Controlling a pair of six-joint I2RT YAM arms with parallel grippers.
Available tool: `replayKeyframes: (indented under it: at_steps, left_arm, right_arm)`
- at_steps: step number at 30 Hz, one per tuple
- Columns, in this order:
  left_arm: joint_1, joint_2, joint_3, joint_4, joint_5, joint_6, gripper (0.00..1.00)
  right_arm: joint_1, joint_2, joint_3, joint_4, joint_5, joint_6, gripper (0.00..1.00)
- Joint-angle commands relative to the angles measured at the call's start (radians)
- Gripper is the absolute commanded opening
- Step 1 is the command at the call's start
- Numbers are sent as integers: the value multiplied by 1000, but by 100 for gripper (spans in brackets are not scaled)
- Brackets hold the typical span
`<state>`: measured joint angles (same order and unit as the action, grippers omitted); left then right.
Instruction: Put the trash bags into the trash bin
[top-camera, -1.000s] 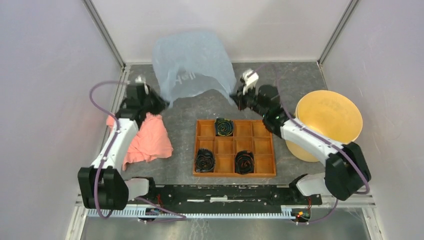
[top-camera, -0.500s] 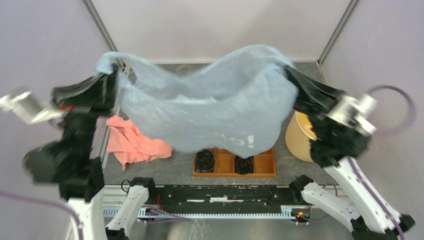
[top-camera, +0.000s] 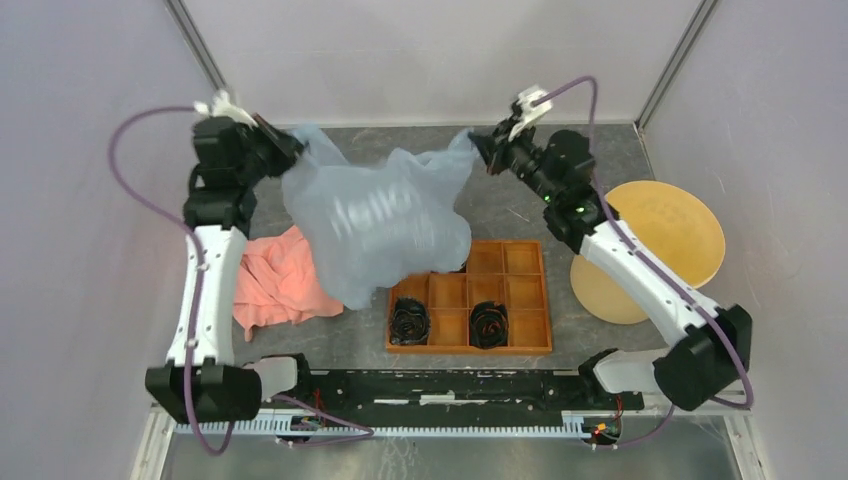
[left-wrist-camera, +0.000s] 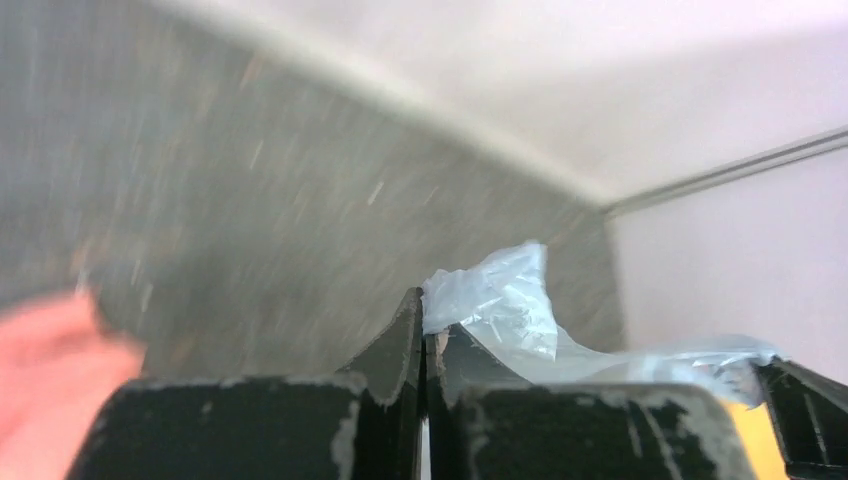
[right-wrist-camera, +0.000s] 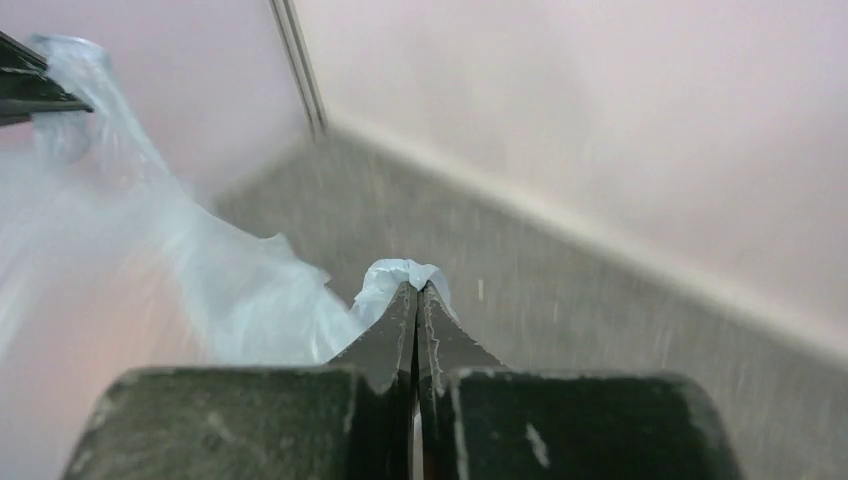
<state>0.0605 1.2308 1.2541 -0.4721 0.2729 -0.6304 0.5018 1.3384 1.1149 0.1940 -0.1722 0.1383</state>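
The pale blue translucent trash bag (top-camera: 375, 225) hangs in the air between both grippers, over the table's middle and the tray's far left corner. My left gripper (top-camera: 285, 148) is shut on the bag's left edge (left-wrist-camera: 495, 300). My right gripper (top-camera: 478, 145) is shut on its right edge (right-wrist-camera: 405, 272). The yellow-tan trash bin (top-camera: 650, 250) stands at the right, beside the right arm, apart from the bag. A sliver of it shows in the left wrist view (left-wrist-camera: 755, 445).
An orange compartmented tray (top-camera: 525, 300) with black coiled items (top-camera: 410, 320) lies at the front middle. A salmon-pink cloth (top-camera: 275, 285) lies at the left under the left arm; it shows blurred in the left wrist view (left-wrist-camera: 45, 375). Walls enclose the back and sides.
Both arms swung high toward the camera with the bag spread wide, then came back down toward the far side. The bag now hangs bunched between the two grippers.
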Motion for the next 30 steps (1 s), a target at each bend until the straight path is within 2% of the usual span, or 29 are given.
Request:
replayKeyframes:
  at_steps: [1, 6, 9, 13, 17, 21, 26, 30]
  left_arm:
    - [-4, -150, 278, 182, 22, 9, 2]
    - [-3, -195, 258, 178, -141, 88, 2]
    - [-4, -179, 227, 127, -177, 124, 2]
    - [-3, -160, 181, 141, -199, 142, 2]
    - [-3, -108, 201, 132, -223, 165, 2]
    - [-2, -75, 189, 144, -291, 181, 2]
    - [-2, -57, 122, 205, -324, 184, 2]
    - [-2, -45, 56, 238, -334, 195, 2]
  right_arm:
    - [4, -124, 191, 127, -28, 3, 0]
    - [4, -129, 168, 133, -6, -14, 1]
    - [4, -116, 124, 114, -16, 6, 0]
    - [3, -89, 119, 110, -57, 28, 3]
    - [4, -32, 183, 50, -112, 45, 15]
    - [4, 22, 249, -82, -139, 38, 33]
    - [4, 55, 273, -181, -166, 29, 52]
    - [4, 65, 293, -281, -152, -7, 62]
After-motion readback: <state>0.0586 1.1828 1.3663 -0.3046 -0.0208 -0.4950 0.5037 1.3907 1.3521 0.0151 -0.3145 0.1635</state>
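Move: Both my hands already grip the blue trash bag's rim. Its ballooned middle is about 14 cm right, 10 cm back and 8 cm below my left hand; from my right hand, some 16 cm left, 10 cm back and 10 cm below. The divided tray lies 21 cm straight back from my right hand, the trash bin 32 cm right and 15 cm back, and the pink cloth 16 cm back and 1 cm left of my left hand, all far below. I fling the trash bag upward with both hands, about 26 cm on the left and 20 cm on the right, swinging somewhat back, then bring them down and forward again, still above where they began. On the way down my right fingers open and let go of the rim; my left hand keeps its pinch, drifts left, and ends with its fingers tilted up some 20 degrees. ##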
